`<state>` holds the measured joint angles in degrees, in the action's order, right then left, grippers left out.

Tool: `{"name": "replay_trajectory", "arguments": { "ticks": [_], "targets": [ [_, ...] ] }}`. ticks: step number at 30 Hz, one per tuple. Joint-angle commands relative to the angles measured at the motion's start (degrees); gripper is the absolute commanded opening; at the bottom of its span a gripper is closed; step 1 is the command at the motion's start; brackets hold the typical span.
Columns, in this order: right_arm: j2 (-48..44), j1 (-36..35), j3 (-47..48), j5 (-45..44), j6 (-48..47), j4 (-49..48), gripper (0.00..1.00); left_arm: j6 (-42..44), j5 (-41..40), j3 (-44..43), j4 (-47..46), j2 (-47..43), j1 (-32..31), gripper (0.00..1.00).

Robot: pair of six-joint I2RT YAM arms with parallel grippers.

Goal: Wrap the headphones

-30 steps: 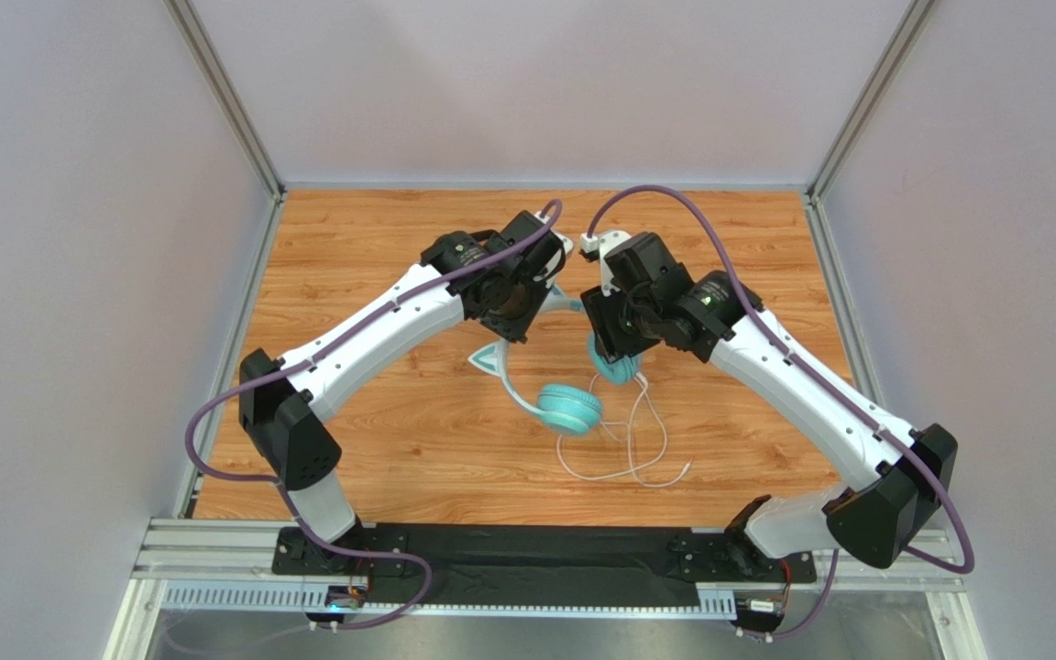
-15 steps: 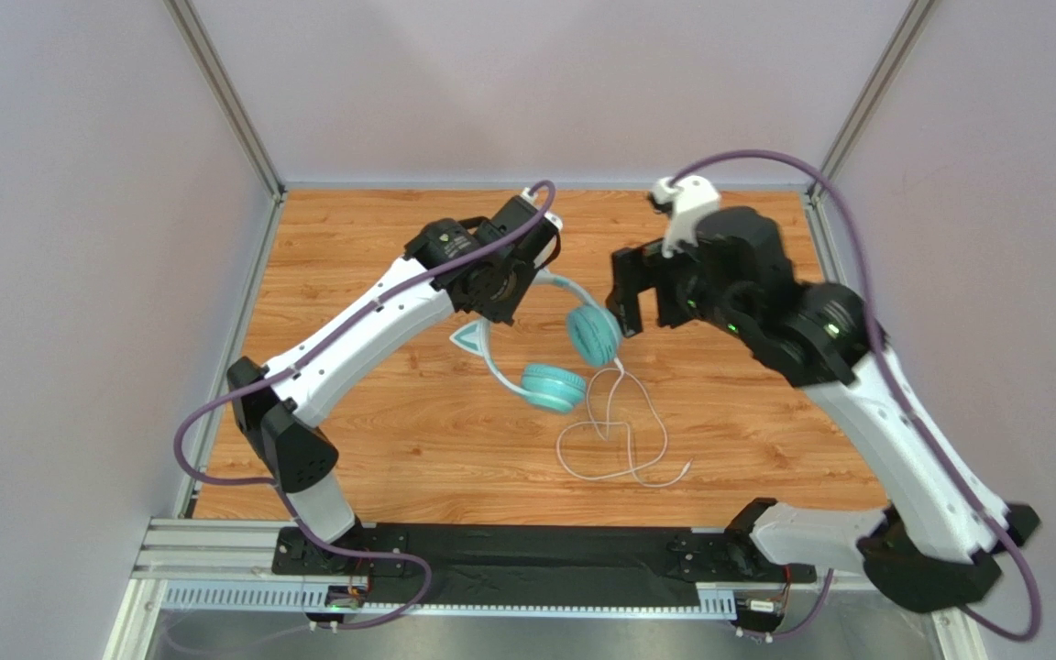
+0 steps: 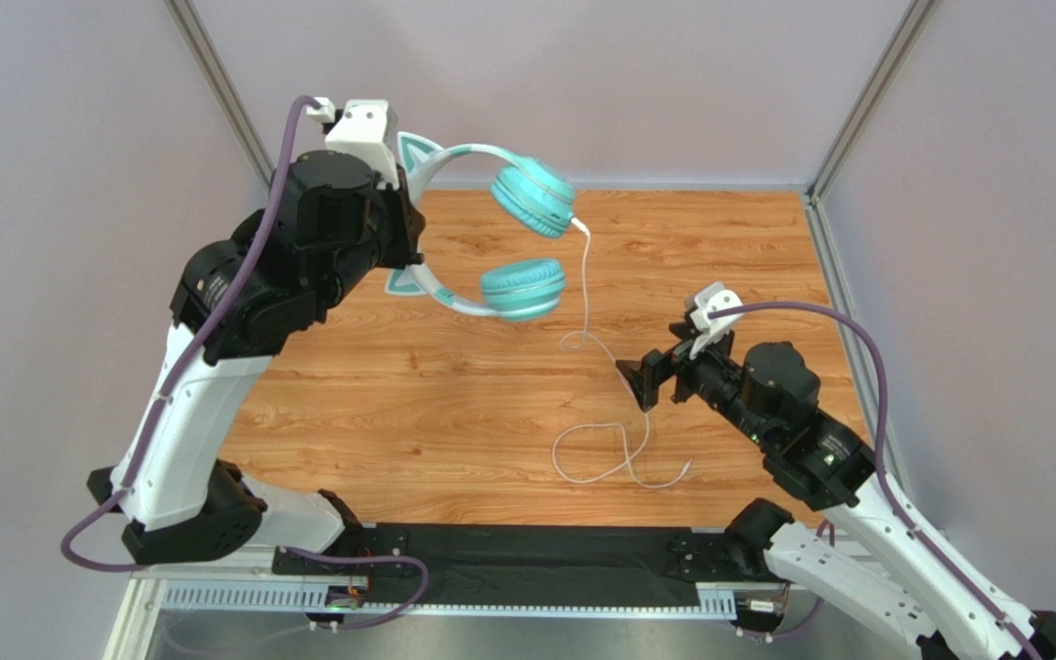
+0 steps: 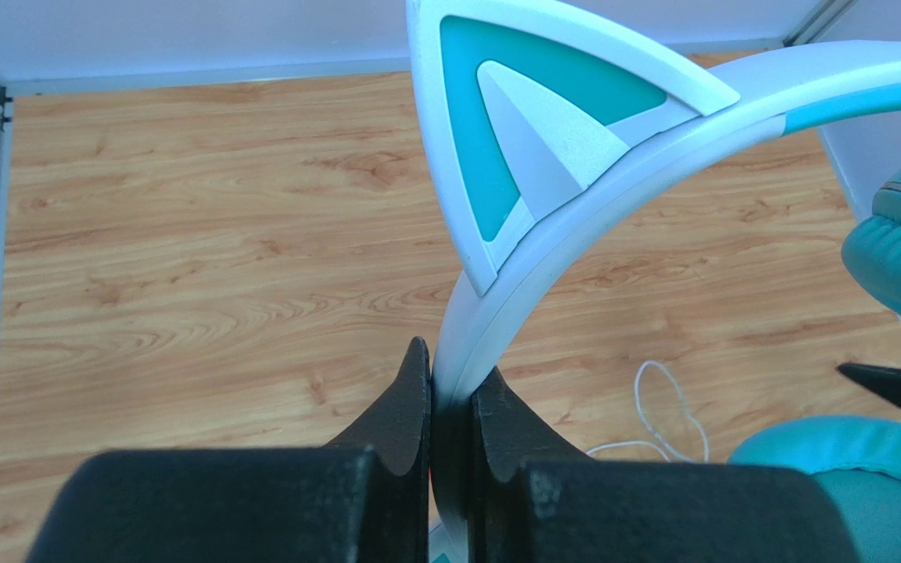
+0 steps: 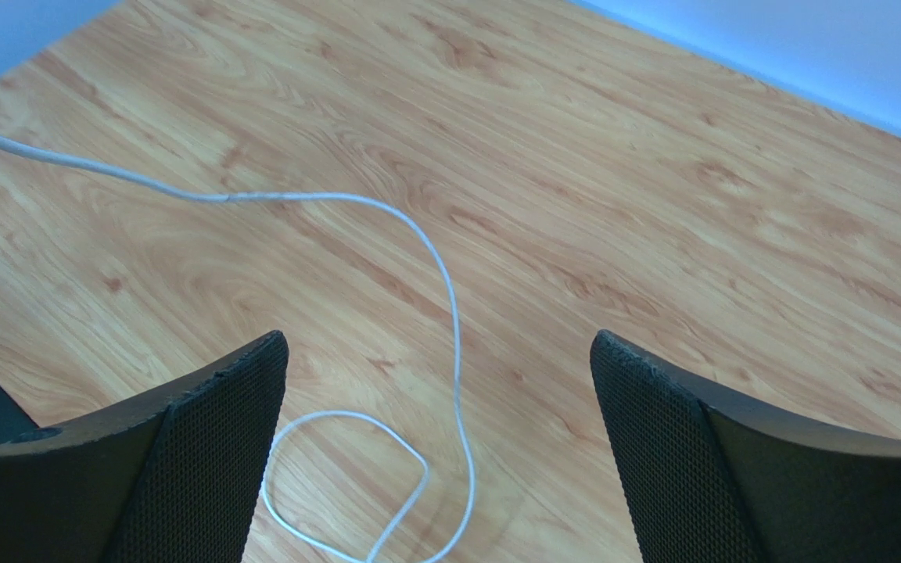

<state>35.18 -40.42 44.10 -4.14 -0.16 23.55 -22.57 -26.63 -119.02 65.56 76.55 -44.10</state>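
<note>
The teal headphones [image 3: 521, 288] hang in the air over the table's far left, cat ears on the pale headband [image 3: 458, 154]. My left gripper [image 3: 406, 231] is shut on that headband just below one cat ear [image 4: 514, 129], its jaws [image 4: 452, 370] pinching the band. A thin white cable [image 3: 586, 282] drops from the upper ear cup to loops lying on the wood [image 3: 623, 461]. My right gripper [image 3: 638, 380] hovers open beside the hanging cable, right of the table's middle. Between its spread fingers [image 5: 434, 340] the cable [image 5: 338, 199] curves across the wood below, untouched.
The wooden table [image 3: 396, 413] is boxed in by pale walls with metal posts at the back corners [image 3: 231, 110]. A black base rail [image 3: 534, 550] runs along the near edge. Thick purple robot cables [image 3: 823, 323] loop off both arms.
The left arm has lifted the headphones off the table, up and to the left, leaving the cable slack. The right gripper opened wide and rose a little beside the cable.
</note>
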Motion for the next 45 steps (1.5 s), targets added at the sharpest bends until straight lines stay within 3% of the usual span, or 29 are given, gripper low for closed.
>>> {"name": "replay_trajectory", "arguments": {
  "ticks": [1,14,21,27,29,31,34,35,39,45],
  "targets": [
    [2.9,-0.2,0.8,7.8,2.5,-9.1,1.0,-4.8,0.0,-6.7,1.2,4.6,0.2,0.0],
    [5.6,-0.7,-5.9,11.2,0.4,-19.7,1.0,-9.0,8.7,-7.5,1.2,5.8,2.2,0.0],
    [10.4,-0.7,-9.8,0.3,-4.7,-30.8,1.0,-10.4,11.2,-10.0,2.8,6.2,2.3,0.0],
    [18.8,-0.7,-9.5,-1.2,-5.1,-38.6,0.99,-11.0,11.2,-10.0,2.9,5.1,2.3,0.0],
    [21.6,-0.7,-8.5,-0.6,-4.8,-40.8,0.93,-11.4,11.8,-10.2,2.7,4.7,2.3,0.0],
    [25.5,-0.7,-7.9,-0.6,-4.3,-42.3,0.73,-11.5,12.3,-10.4,2.9,4.7,2.3,0.0],
    [29.8,-0.7,-6.0,-0.9,-3.2,-44.7,0.13,-11.9,12.1,-9.9,3.4,4.6,2.4,0.0],
    [30.6,-0.6,-5.3,-1.1,-2.6,-44.7,0.0,-12.1,12.6,-9.7,3.7,4.6,2.5,0.0],
    [33.4,-0.7,-2.6,-2.7,-2.8,-45.6,0.0,-13.2,16.1,-7.9,2.7,3.4,3.4,0.0],
    [34.6,0.4,1.1,-4.6,-3.3,-46.1,0.0,-16.2,27.5,-4.5,-1.0,1.1,6.5,0.0]
  ]
}}
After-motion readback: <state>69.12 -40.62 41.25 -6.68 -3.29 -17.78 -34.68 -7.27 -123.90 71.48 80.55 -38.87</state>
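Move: The hanging cable runs past the right hand, its stretch beneath the ear cups some 9 cm ahead, 7 cm left and 8 cm below. The near ear cup is about level ahead of that hand, 16 cm left and 15 cm above; the cable loop on the table lies 6 cm back, 6 cm left, 25 cm down. From the left hand, that cable stretch lies roughly 4 cm ahead, 22 cm right and 27 cm lower. The hanging cable is what the right hand goes for: wide open, it swings left about 5 cm, then reaches forward and sinks, still edging left, and shuts on the cable, pinching it between the fingertips, then carries on forward while rising about 3.5 cm. The left hand keeps the headband gripped, eases to the right and tips its fingers down some 15 degrees. ##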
